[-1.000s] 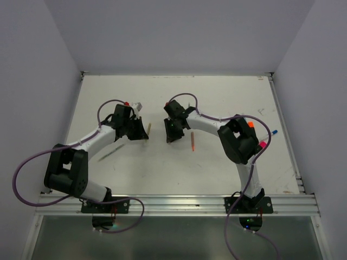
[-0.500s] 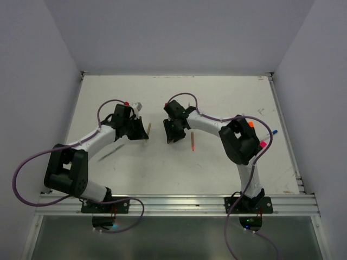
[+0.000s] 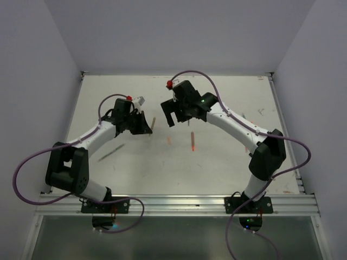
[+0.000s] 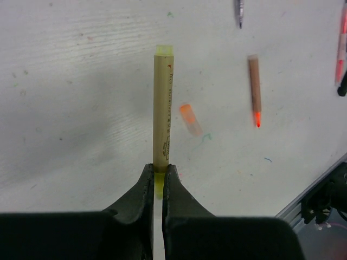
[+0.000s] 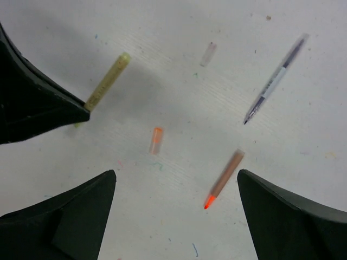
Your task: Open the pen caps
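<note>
My left gripper (image 4: 159, 169) is shut on the capped yellow end of a tan pen (image 4: 162, 108), which points away from it and has a yellow-green back end. From above, the left gripper (image 3: 144, 125) holds this pen (image 3: 153, 123) just over the table. A small pale-orange pen cap (image 4: 191, 119) lies loose on the table beside it, also in the right wrist view as the cap (image 5: 156, 140) and from above (image 3: 168, 140). My right gripper (image 5: 176, 176) hangs wide open above this cap with nothing in it (image 3: 169, 114). A second pale cap (image 5: 208, 54) lies farther off.
A brown pen with a bare orange tip (image 5: 225, 179) lies right of the cap (image 3: 192, 142). A blue-and-white pen (image 5: 274, 81) lies beyond it. A dark pen (image 3: 111, 152) lies near the left arm. A pink pen (image 4: 341, 43) shows at the frame edge.
The right gripper opened wide and drew back and up from the left gripper. The pale-orange cap now lies on the table between them. The left gripper kept its grip on the pen.
</note>
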You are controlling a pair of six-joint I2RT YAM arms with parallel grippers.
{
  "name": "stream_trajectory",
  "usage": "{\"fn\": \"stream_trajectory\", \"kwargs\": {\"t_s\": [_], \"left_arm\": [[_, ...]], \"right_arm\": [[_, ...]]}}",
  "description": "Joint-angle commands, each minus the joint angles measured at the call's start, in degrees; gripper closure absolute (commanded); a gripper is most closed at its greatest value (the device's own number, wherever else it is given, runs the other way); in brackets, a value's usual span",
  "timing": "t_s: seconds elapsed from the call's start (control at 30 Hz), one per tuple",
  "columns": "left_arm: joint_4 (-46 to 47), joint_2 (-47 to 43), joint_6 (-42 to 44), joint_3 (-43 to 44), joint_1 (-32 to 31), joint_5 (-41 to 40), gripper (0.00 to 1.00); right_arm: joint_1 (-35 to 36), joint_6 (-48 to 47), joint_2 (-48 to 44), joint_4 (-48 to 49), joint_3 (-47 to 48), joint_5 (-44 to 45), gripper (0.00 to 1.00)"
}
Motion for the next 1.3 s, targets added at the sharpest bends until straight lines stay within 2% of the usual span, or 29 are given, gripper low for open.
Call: {"fn": "stream_trajectory", "kwargs": {"t_s": [0.0,0.07,0.1,0.13,0.17,0.23,0.33,0.37,0.43,0.47,0.5,0.63,0.73,0.83,0.93,0.97,1.07,1.1,1.17,1.2,1.27], "left_arm": [[3.6,-1.0,2.5,3.5,0.7,7.7,1.0],[5.4,-1.9,2.4,3.7,0.7,10.4,1.0],[5.9,-1.9,2.1,3.6,0.7,13.2,1.0],[7.7,-2.0,1.6,3.5,0.7,14.7,1.0],[8.9,-2.0,0.5,2.8,0.7,16.2,1.0],[11.9,-2.1,-0.7,2.3,0.7,20.2,1.0],[14.5,-2.7,-2.7,1.3,0.7,22.3,1.0],[14.9,-2.8,-3.6,1.1,0.6,22.3,1.0],[18.3,-3.0,-4.6,-0.2,0.7,23.3,1.0],[19.5,-3.1,-6.4,-0.9,0.7,23.7,1.0],[20.8,-3.1,-7.4,-2.1,0.7,24.3,1.0],[24.7,-2.9,-10.2,-2.8,0.6,25.1,1.0],[24.6,-2.7,-10.3,-2.1,0.7,25.3,1.0],[25.7,-2.7,-11.0,-2.1,0.6,25.5,1.0],[27.1,-2.6,-12.3,-2.3,0.6,25.9,1.0],[27.4,-2.5,-12.7,-2.5,0.6,26.0,1.0],[28.0,-2.4,-13.0,-2.8,0.6,26.5,1.0],[27.2,-2.5,-12.9,-2.8,0.6,26.4,0.93],[24.9,-2.8,-11.0,-2.7,0.6,25.1,0.72],[24.2,-3.1,-10.3,-3.1,0.6,24.5,0.57],[21.6,-3.5,-8.4,-3.6,0.6,23.2,0.51]], "right_arm": [[-0.3,0.1,0.8,-4.5,5.7,0.7,0.01],[-2.5,3.8,1.6,-4.4,5.8,-4.2,0.01],[-4.0,5.0,2.1,-3.0,5.6,-16.0,0.01],[-5.5,9.2,2.4,-1.1,4.7,-21.3,0.01],[-7.7,12.0,3.2,2.0,4.3,-24.8,0.06],[-9.2,17.4,4.0,3.6,4.2,-27.8,0.08],[-9.3,19.6,3.0,5.9,2.9,-26.2,0.05],[-9.4,20.4,2.8,7.3,2.5,-25.8,0.08],[-10.6,24.5,2.6,9.9,0.1,-27.6,0.17],[-10.7,25.8,2.9,13.4,-0.4,-30.8,0.28],[-10.6,26.5,4.0,13.8,-0.5,-31.7,0.33],[-10.3,29.8,5.1,17.7,-1.4,-33.4,0.43],[-10.1,30.6,5.5,18.4,-2.3,-34.4,0.46],[-9.8,31.5,5.8,19.5,-3.9,-34.4,0.61],[-9.1,31.7,6.2,20.2,-5.4,-34.6,0.69],[-9.1,31.9,6.7,20.2,-5.6,-34.6,0.81],[-8.9,32.1,7.2,20.2,-5.6,-35.2,1.0],[-8.9,32.1,7.1,19.9,-5.4,-35.0,1.0],[-9.0,31.7,6.6,19.1,-5.2,-34.4,1.0],[-9.0,31.7,6.0,19.0,-5.2,-34.0,1.0],[-9.1,31.8,5.7,18.9,-5.3,-33.8,1.0]]}}
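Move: The yellow pen, already gripped by the left fingers near its clear-capped end, has its middle about 11 cm left, 1 cm ahead and 7 cm below the right hand, and some 2 cm ahead, 1 cm right and 2 cm above the left hand. The orange cap lies 16 cm below the right hand, 2 cm back and 4 cm left; the brown pen is level with that cap, 9 cm to its right. A clear cap lies about 12 cm beyond the orange cap. The yellow pen is passed from left hand to right: the left lifts it about 7.5 cm and carries it some 6 cm right, fingers swinging up to point more level. The wide-open right hand rises a little, dips forward, then comes about 6 cm left, rolling and tipping some 45 degrees, and pinches the barrel just above the left fingers, which then open off the capped end. ##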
